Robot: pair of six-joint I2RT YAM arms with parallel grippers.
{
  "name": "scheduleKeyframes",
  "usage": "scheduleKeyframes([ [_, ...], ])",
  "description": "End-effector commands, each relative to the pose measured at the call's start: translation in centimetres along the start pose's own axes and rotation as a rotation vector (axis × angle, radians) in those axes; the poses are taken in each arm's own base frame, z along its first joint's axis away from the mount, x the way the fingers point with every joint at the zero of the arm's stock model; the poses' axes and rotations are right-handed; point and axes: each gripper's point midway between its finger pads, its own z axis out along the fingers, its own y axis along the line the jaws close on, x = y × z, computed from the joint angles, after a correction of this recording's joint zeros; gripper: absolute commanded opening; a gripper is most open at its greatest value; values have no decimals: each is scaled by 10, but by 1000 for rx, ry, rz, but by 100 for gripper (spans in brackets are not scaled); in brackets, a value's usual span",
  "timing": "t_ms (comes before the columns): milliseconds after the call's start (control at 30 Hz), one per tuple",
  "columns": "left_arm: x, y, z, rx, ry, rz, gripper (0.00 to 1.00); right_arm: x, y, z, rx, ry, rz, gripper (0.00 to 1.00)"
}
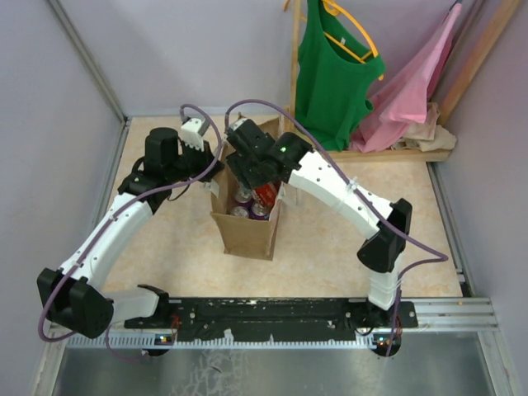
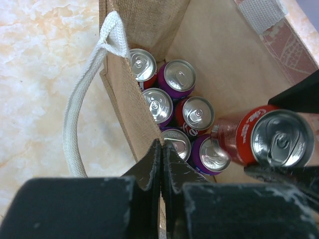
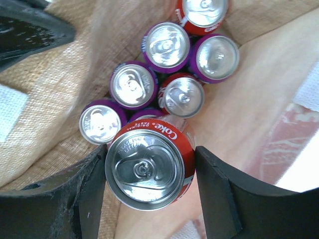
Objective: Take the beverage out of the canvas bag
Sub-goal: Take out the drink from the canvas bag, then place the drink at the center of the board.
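The tan canvas bag (image 1: 247, 235) stands upright mid-table with its mouth open. My left gripper (image 2: 162, 144) is shut, pinching the bag's left wall (image 2: 127, 99) at the rim, beside a whitish strap handle (image 2: 79, 114). Over the bag's mouth, my right gripper (image 3: 151, 164) grips a red Coke can, the beverage (image 3: 144, 172), one finger on each side. That can (image 2: 279, 139) sits higher than the others. Several purple and red cans (image 3: 167, 45) stand packed on the bag's floor below it. From above, the right gripper (image 1: 262, 186) covers part of the opening.
A green top (image 1: 330, 74) and a pink garment (image 1: 412, 82) hang from a wooden rack at the back right. Grey walls close in the table on three sides. A black rail (image 1: 272, 309) with both arm bases runs along the near edge.
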Motion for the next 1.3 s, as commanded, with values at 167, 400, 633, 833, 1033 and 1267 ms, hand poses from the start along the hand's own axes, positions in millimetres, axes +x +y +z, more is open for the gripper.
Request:
scheduleKeyframes([
  [167,-28,-5,-9,23,-111,53,4,-45,-32,-43,82,-272,121,0],
  [400,-27,-5,-10,24,-110,55,4,-54,-31,-55,61,-319,163,0],
  [633,-26,-6,-12,20,-117,51,4,-76,-39,-87,54,-426,212,0],
  [833,-27,-5,-12,19,-118,50,4,-100,-64,-125,129,-575,261,0],
  [1033,-28,-5,-11,20,-118,48,4,-125,-95,-155,188,-706,333,0],
  [1267,-28,-5,-8,22,-115,45,4,-139,-145,-194,310,-846,432,0],
])
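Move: Just inside the mouth of the canvas bag, the right hand already holds the Coke can. The bag's right rim, which it has to clear, lies about 6 cm to its right, its middle some 2 cm ahead at about hand height. The remaining cans stand some 16 cm below, centred 3 cm ahead and 2 cm to the left. From the left hand, the held can is about 11 cm to the right, 4 cm back and level. Lifting the pinched Coke can out of the bag, the right hand first edges right and slightly forward, then rises about 14 cm with growing speed, swinging some 6 cm right and 6 cm forward over the right rim. Its fingers tip up about 25 degrees and turn clockwise, keeping their grip, while the left hand stays still, holding the left rim. ##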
